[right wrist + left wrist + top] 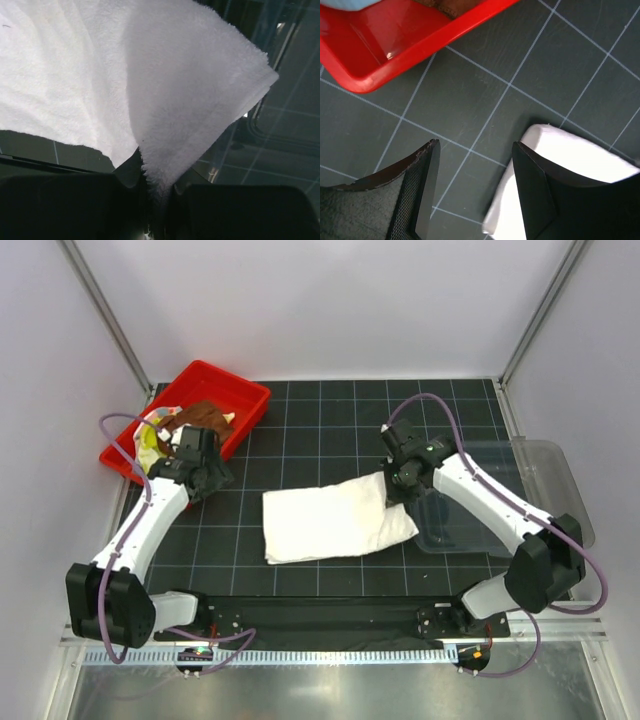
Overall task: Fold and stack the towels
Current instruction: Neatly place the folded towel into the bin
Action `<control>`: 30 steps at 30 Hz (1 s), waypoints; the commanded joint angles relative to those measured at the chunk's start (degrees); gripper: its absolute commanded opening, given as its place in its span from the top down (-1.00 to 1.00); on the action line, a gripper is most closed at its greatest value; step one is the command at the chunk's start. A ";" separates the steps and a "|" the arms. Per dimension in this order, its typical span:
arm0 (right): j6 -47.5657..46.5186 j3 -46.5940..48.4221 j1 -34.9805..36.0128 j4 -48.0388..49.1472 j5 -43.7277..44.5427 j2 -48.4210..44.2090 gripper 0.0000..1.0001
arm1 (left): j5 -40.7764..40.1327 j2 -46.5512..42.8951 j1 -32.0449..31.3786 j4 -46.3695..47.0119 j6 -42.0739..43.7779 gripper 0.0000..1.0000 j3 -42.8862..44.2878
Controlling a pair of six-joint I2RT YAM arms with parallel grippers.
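Observation:
The large white towel (330,520) lies folded on the black grid mat at mid-table. My right gripper (398,488) is shut on its far right corner and holds that corner lifted; the right wrist view shows the white towel (150,85) pinched between the jaws. My left gripper (205,480) is open and empty above the mat, left of the towel; the left wrist view shows the towel's corner (580,160) beside the right finger (540,200). The brown towel (205,418) and the yellow-green towel (150,438) lie in the red tray (245,395). The light-blue towel (350,4) barely shows at the tray's edge.
The red tray (380,55) stands at the back left, close behind my left gripper. A clear plastic bin (545,475) stands at the right, under my right arm. White walls enclose the mat on three sides.

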 commanded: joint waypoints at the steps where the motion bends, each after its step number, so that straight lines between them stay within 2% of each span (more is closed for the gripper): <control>1: -3.10 7.09 -2.06 -10.46 3.03 -4.07 0.98 | 1.74 -0.71 0.37 0.22 2.02 -0.27 -0.25; 4: -4.59 11.83 -4.26 -15.72 4.70 -3.90 0.98 | 7.62 -0.18 0.46 3.64 1.22 -0.27 -3.05; 9: -6.96 17.81 -7.42 -21.97 7.77 -4.87 0.98 | 25.00 2.28 0.29 13.40 -3.07 -0.28 -9.64; 12: -9.24 20.27 -8.99 -24.43 9.62 -4.69 0.98 | 29.59 5.00 0.11 15.61 -3.96 -0.28 -10.10; 15: -12.66 21.51 -12.51 -26.98 9.01 -4.42 0.98 | 30.49 6.67 -0.07 15.96 -3.17 -0.30 -10.01; 19: -15.66 22.30 -21.28 -26.73 8.83 -4.78 0.98 | 33.47 8.87 -0.42 18.42 -4.13 -0.33 -10.88; 22: -18.12 22.83 -22.98 -26.11 13.20 -2.59 0.98 | 35.84 11.50 -1.03 20.26 -4.40 -0.33 -10.36; 30: -22.35 24.41 -30.98 -20.31 13.14 0.32 0.98 | 35.42 14.85 -1.74 18.78 -2.47 -0.33 -7.46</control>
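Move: The right hand already pinches the folded towel's right end, its fingers some 11 cm above the table. The clear bin's middle lies about 26 cm to its right, level fore and aft and 6 cm lower; the towel's middle is some 13 cm left, 6 cm back and 9 cm below. From the left hand, the bin lies roughly 65 cm right, 4 cm back and 8 cm below. Right hand, still pinching, lifts the towel 9 cm, carrying it 18 cm right over the bin; left sinks rightward. ##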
